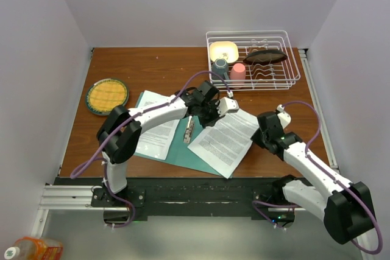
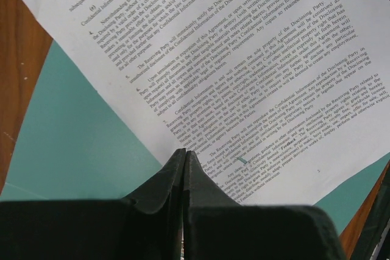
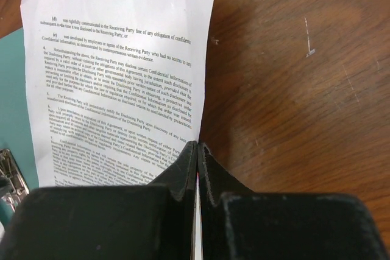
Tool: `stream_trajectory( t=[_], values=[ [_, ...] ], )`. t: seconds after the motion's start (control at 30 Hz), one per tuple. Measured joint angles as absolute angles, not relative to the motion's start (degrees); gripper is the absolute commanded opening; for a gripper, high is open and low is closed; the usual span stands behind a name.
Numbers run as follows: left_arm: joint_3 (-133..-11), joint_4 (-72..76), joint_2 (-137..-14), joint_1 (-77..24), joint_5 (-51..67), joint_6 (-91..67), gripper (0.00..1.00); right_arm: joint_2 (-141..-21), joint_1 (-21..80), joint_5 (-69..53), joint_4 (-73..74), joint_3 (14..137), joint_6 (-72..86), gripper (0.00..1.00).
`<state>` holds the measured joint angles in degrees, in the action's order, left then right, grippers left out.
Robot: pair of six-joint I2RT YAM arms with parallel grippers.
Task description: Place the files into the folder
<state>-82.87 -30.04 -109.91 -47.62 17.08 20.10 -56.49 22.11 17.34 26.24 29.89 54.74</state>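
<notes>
The teal folder (image 1: 183,150) lies open on the wooden table. One printed file (image 1: 155,132) rests on its left leaf. A second file (image 1: 225,141) lies slanted over the right leaf and onto the bare wood. My left gripper (image 1: 226,108) is shut at this sheet's left edge. In the left wrist view its tips (image 2: 184,153) meet the file (image 2: 244,59) at its edge, above the folder (image 2: 79,138). My right gripper (image 1: 257,136) is shut on the same sheet's right edge. The right wrist view shows white paper between its jaws (image 3: 197,147) and the file (image 3: 122,77) stretching away.
A metal clip (image 1: 190,129) lies on the folder's crease. A white wire dish rack (image 1: 286,59) at the back right holds a yellow bowl, a pink cup, a teal mug and a dark item. A woven round plate (image 1: 106,95) sits at the left.
</notes>
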Motion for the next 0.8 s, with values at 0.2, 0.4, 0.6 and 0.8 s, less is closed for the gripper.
stream_trajectory(
  t=[0.2,0.4,0.6,0.8],
  values=[
    [-82.8,-30.6,-109.5,-47.2,17.1,20.1,0.04,-55.6,22.1,16.1,27.3,28.9,54.2,0.00],
    [-83.2,-32.9,-108.9,-44.6,19.0,20.1,0.06,-57.4,22.1,13.3,26.4,29.3,51.1,0.00],
    [-83.0,-35.4,-104.4,-33.2,21.3,20.5,0.06,-60.8,22.1,11.7,26.1,32.4,46.4,0.00],
    [-76.4,-34.2,-99.9,-25.4,19.7,21.6,0.06,-66.2,22.1,7.5,24.4,35.0,42.0,0.00]
  ],
)
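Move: The first file lies about 20 cm left of the left hand and a centimetre or so back, some 6 cm below; the metal clip lies 7 cm left and 1 cm back of this hand, and the second file's middle 7 cm right and 5 cm back. The right hand pinches the second file's right edge; its middle is 11 cm left and 2 cm back of that hand, with the clip 25 cm left and 2 cm ahead. Left hand sweeps some 15 cm left and forward towards first file; right, still pinching, draws second file left, turning counter-clockwise. ##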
